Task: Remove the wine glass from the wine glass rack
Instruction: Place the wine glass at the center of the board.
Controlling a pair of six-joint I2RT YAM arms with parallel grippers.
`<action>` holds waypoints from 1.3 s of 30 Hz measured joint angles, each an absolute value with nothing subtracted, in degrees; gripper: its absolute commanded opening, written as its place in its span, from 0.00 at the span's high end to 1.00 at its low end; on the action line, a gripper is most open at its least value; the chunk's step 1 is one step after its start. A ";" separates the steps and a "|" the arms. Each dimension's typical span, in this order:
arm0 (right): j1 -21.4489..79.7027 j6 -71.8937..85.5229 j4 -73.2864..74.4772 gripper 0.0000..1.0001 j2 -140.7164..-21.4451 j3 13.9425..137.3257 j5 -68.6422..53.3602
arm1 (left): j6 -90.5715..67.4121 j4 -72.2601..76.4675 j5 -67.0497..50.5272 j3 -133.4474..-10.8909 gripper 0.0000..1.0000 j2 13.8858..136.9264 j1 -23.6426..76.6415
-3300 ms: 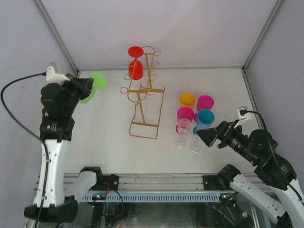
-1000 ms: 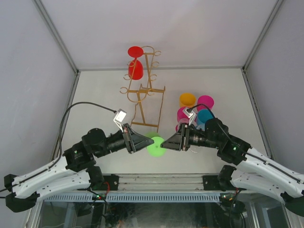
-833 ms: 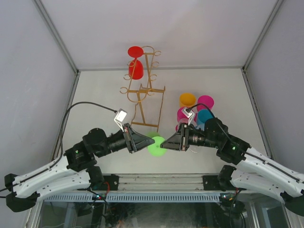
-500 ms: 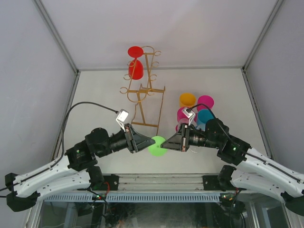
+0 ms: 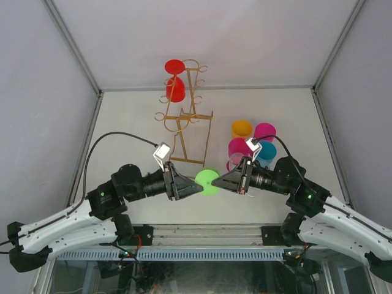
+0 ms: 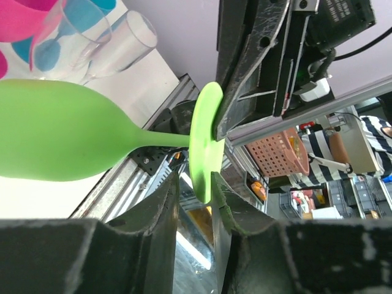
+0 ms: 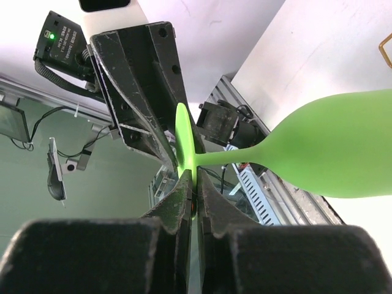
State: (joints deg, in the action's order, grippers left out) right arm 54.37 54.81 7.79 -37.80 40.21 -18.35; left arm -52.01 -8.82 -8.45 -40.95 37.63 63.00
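A green wine glass [image 5: 208,182] hangs in the air near the table's front, between my two grippers. My right gripper [image 5: 218,184] is shut on the edge of its round foot [image 7: 185,147], and its bowl [image 7: 343,147] points away. My left gripper [image 6: 195,184] is open; its fingers straddle the same foot [image 6: 205,147] with a gap on one side. The gold wire wine glass rack [image 5: 187,122] stands at the back centre. A red wine glass [image 5: 174,86] hangs upside down from its top left hook.
Right of the rack stands a cluster of glasses: orange [image 5: 241,128], magenta [image 5: 264,131], pink [image 5: 239,147], teal [image 5: 266,150] and two clear ones [image 5: 236,162]. Grey walls close in the table on the left, right and back.
My right gripper has shut on the green glass's foot and my left gripper has opened around it. The glass has moved well to the right and toward the front.
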 measured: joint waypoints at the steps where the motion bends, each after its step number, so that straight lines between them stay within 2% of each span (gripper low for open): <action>1: 54.37 54.81 7.27 1.00 -37.85 40.03 -18.55 | -52.18 -8.34 -8.91 -40.95 0.74 37.76 63.00; 5: 54.37 54.72 5.91 1.00 -38.41 39.99 -20.08 | -52.97 -6.33 -9.93 -40.95 0.90 38.41 63.00; 9: 54.37 54.17 5.41 1.00 -38.59 39.90 -20.88 | -53.47 -5.58 -10.61 -40.95 1.00 38.72 62.98; 10: 54.37 53.84 5.15 0.96 -38.54 39.90 -20.93 | -53.49 -5.48 -10.61 -40.91 1.00 38.57 62.98; 13: 54.39 53.08 4.75 0.63 -38.20 39.90 -21.04 | -53.23 -4.73 -10.66 -40.14 1.00 37.80 63.05; 14: 54.37 53.01 4.95 0.56 -37.95 39.92 -20.91 | -52.86 -4.89 -10.63 -39.81 1.00 37.43 63.09; 16: 54.33 51.92 6.87 0.48 -37.08 40.49 -19.90 | -51.40 -5.52 -10.68 -38.98 1.00 36.34 63.09; 27: 46.24 44.95 25.41 0.37 -31.07 53.08 -5.50 | -30.89 -14.85 -13.30 -37.41 1.00 31.29 65.52; 30: 42.54 44.71 28.64 0.26 -28.69 53.95 -3.53 | -22.61 -17.19 -14.85 -35.53 1.00 28.05 67.00; 32: 40.51 44.95 30.41 0.22 -27.81 53.95 -3.33 | -17.76 -18.00 -16.38 -34.44 1.00 25.65 67.35; 39: 37.93 46.85 28.18 0.20 -27.16 53.95 -12.86 | -4.78 -17.39 -28.14 -30.39 1.00 19.88 67.40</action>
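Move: Between the two grippers hangs the green wine glass, disc foot up and bowl down: its middle is about 3 cm right, 2 cm ahead and 8 cm below the left hand. The right hand has it some 2 cm left, 2 cm ahead and 8 cm below. On the table, about 21 cm below, one clear glass stands roughly 6 cm right and 11 cm ahead of the right hand, another about 12 cm right and 9 cm ahead. Closing on the edge of the glass's foot, the left fingers pinch it while the right hand still grips it; the right fingers then open wide and withdraw about 10 cm to the right, also forward and up. Once the right fingers open, the left hand carries the glass back some 7 cm, down 6 cm and left 5 cm, rolling it about 45 degrees so the bowl swings forward, and turning clockwise. ##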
